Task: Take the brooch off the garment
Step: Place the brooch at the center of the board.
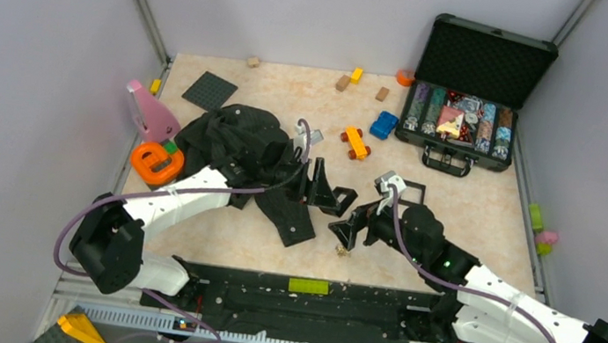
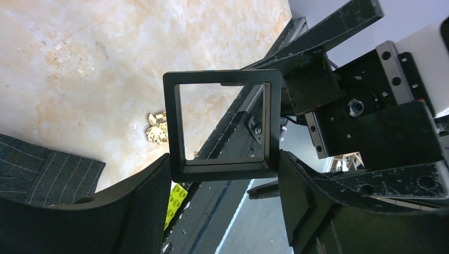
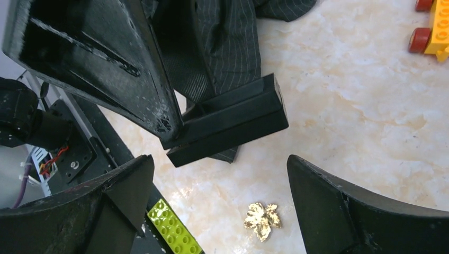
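The gold leaf-shaped brooch [image 1: 342,249] [image 2: 157,128] [image 3: 262,219] lies loose on the marble tabletop, apart from the garment. The garment [image 1: 237,149] [image 2: 42,169] [image 3: 227,47], a dark pinstriped shirt, is bunched at centre left under the left arm. My right gripper [image 1: 352,231] [image 3: 219,174] hangs open well above the brooch, which shows between its fingers, nearer the right one. My left gripper [image 1: 328,194] [image 2: 222,164] is closed on a black square frame [image 2: 222,172] [image 3: 227,124], held over the shirt's edge close to the right gripper.
A lime brick [image 1: 308,286] [image 2: 176,201] [image 3: 172,225] lies on the near rail. An orange toy car [image 1: 356,143] and a blue one [image 1: 384,125] sit behind. An open case of chips [image 1: 468,113] stands back right. An orange holder [image 1: 156,161] and a grey baseplate [image 1: 209,90] are at the left.
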Tool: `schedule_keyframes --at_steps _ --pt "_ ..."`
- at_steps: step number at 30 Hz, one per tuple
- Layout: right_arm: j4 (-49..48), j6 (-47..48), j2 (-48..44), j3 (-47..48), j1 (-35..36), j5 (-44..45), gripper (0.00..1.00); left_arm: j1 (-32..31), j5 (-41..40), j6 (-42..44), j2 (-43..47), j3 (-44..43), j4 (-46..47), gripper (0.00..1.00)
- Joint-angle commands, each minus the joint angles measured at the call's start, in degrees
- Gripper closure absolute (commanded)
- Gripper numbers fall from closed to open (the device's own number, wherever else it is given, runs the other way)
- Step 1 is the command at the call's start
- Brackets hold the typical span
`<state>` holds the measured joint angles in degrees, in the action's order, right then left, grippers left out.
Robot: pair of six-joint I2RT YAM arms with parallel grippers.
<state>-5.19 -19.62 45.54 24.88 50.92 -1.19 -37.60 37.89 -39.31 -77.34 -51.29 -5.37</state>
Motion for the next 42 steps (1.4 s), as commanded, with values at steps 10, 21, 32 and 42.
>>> schedule_keyframes --at_steps 10,21,32,42 --pt "1.4 -3.3 -2.2 2.1 0.7 12.4 0.09 0.3 1.8 -1.5 -0.4 0.9 4.5 0.62" --pt "9.1 -5.4 -10.3 -1.6 0.6 17.5 0.11 0.5 2.9 -1.6 -0.4 0.3 4.6 0.63" --pt "6.6 -5.5 -8.2 -0.5 0.7 14.4 0.54 0.5 3.0 -1.0 -0.7 0.4 3.6 0.63" --pt "5.7 -5.2 -8.5 -1.0 0.6 11.1 0.77 0.5 2.9 -0.4 -1.2 -0.1 2.2 0.61"
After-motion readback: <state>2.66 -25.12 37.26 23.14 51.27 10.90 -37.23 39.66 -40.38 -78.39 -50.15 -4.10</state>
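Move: The left hand already holds the folding black frame, its middle only about 2 cm to the right of the hand point and 1 cm ahead. The frame's still closed outer half lies some 3 cm ahead and 2 cm left of the right hand point, about level with its open fingers. About 12 cm below the right hand, the brooch lies 2 cm back and 4 cm right, and the cuff of the sleeve about 8 cm left and 1 cm ahead. The right fingers come to straddle the free edge of the black frame's swung-out half, one finger against it. To get there the hand, still wide open, edges a little forward, backs off about 5 cm to its right while turning some 15 degrees clockwise, then narrows most of its gap and eases about 1 cm back left. The left hand keeps its grip and holds nearly still. ##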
